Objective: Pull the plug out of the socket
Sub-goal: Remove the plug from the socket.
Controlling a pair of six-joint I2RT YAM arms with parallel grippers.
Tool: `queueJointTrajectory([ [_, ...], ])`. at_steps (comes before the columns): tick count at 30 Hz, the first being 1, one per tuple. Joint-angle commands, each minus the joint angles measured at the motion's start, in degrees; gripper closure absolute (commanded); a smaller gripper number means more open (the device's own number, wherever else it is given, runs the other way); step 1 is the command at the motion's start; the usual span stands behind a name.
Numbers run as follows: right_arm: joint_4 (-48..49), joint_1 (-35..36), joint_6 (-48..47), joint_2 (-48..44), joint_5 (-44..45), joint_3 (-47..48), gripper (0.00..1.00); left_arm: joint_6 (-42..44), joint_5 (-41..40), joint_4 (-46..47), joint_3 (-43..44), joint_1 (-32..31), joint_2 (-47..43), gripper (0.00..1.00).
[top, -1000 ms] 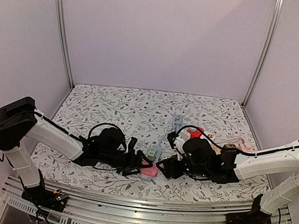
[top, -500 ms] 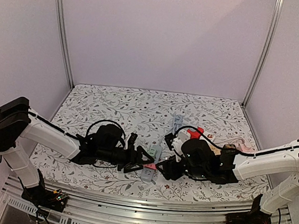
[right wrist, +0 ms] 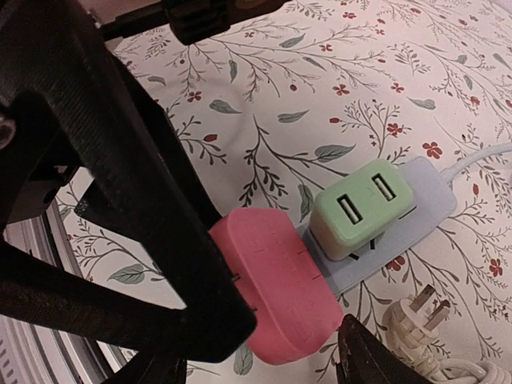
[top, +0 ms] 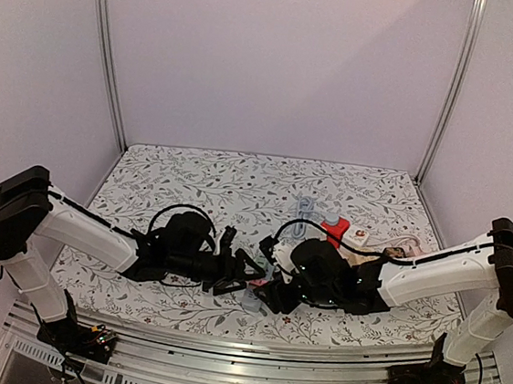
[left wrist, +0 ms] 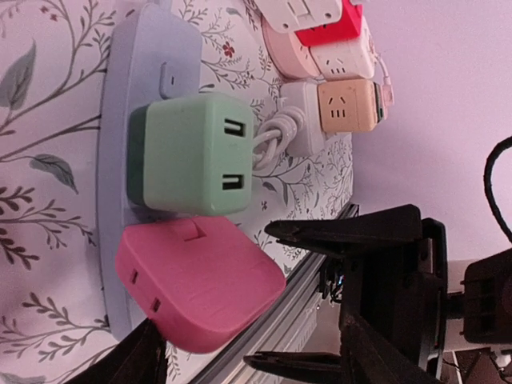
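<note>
A lavender socket strip (left wrist: 148,48) (right wrist: 434,198) lies flat on the flowered cloth. Two plugs sit in it. One is a green USB plug (left wrist: 188,156) (right wrist: 360,216); the other is a pink plug (left wrist: 192,292) (right wrist: 280,280) at the strip's near end. My right gripper (top: 271,290) (right wrist: 280,354) hangs over the pink plug. It is open, with one finger on each side, and a gap shows in the left wrist view. My left gripper (top: 246,278) (left wrist: 256,356) is open beside the pink plug, one finger close to its side, holding nothing. The top view hides most of the pink plug.
Several more adapters in red, pink, beige and white (left wrist: 336,56) (top: 335,228) lie to the right of the strip. A loose white cord with a bare plug (right wrist: 424,320) sits close by the strip. The table's metal rail (top: 241,342) runs just below the grippers.
My right gripper has moved left, now covers most of the pink plug in the top view, and its jaws have narrowed a little. The left gripper rose slightly.
</note>
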Motion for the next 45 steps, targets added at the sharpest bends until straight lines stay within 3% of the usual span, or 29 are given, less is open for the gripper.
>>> queueJointTrajectory([
  [1, 0.6, 1.8, -3.8, 2.7, -1.4, 2.0, 0.36, 0.9, -1.1, -0.7, 2.5, -0.7, 0.3, 0.28],
  [6, 0.8, 1.7, -4.5, 6.9, -0.3, 4.7, 0.4, 1.8, -2.2, -2.1, 3.2, -0.7, -0.4, 0.28],
  [13, 0.5, 1.7, -6.1, 10.1, 3.0, 7.6, 0.68, 2.7, -2.5, -2.7, 3.2, -0.7, -0.6, 0.27],
  [23, 0.5, 1.0, -2.5, 10.5, 2.8, 9.4, 0.92, 7.5, -12.3, -17.1, -1.2, -0.9, -13.3, 0.03],
  [30, 0.0, 0.3, 1.8, 10.3, 1.9, 10.6, 0.96, 11.4, -22.6, -29.6, -6.8, -2.8, -26.6, 0.01],
  [34, -0.8, 0.4, 5.2, 11.5, 1.4, 12.9, 0.99, 14.6, -25.9, -29.8, -9.4, -5.5, -30.6, 0.02],
  [45, -5.1, 0.5, 9.6, 15.3, 4.4, 19.1, 0.99, 23.2, -24.9, -23.3, -7.4, -8.1, -22.5, 0.04],
])
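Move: The pink plug stands between the two hands, tilted at the near end of the socket strip: about 4 cm left of the right hand, 1 cm ahead and 2 cm lower. From the left hand it is roughly 2 cm to the right, level in reach and 1 cm below. From the right hand, the green adapter is 6 cm ahead, 4 cm left and 3 cm down; the white plug is some 7 cm ahead, 1 cm right and 5 cm down. The right fingers shut on the pink plug and pinch it, after sinking about 2 cm and easing left and forward onto it; they then carry it another 3 cm left and slightly forward. As they close, the left fingers spread wide, come free and draw off some 9 cm left, arching up and back down, the hand tilting about 30 degrees. ##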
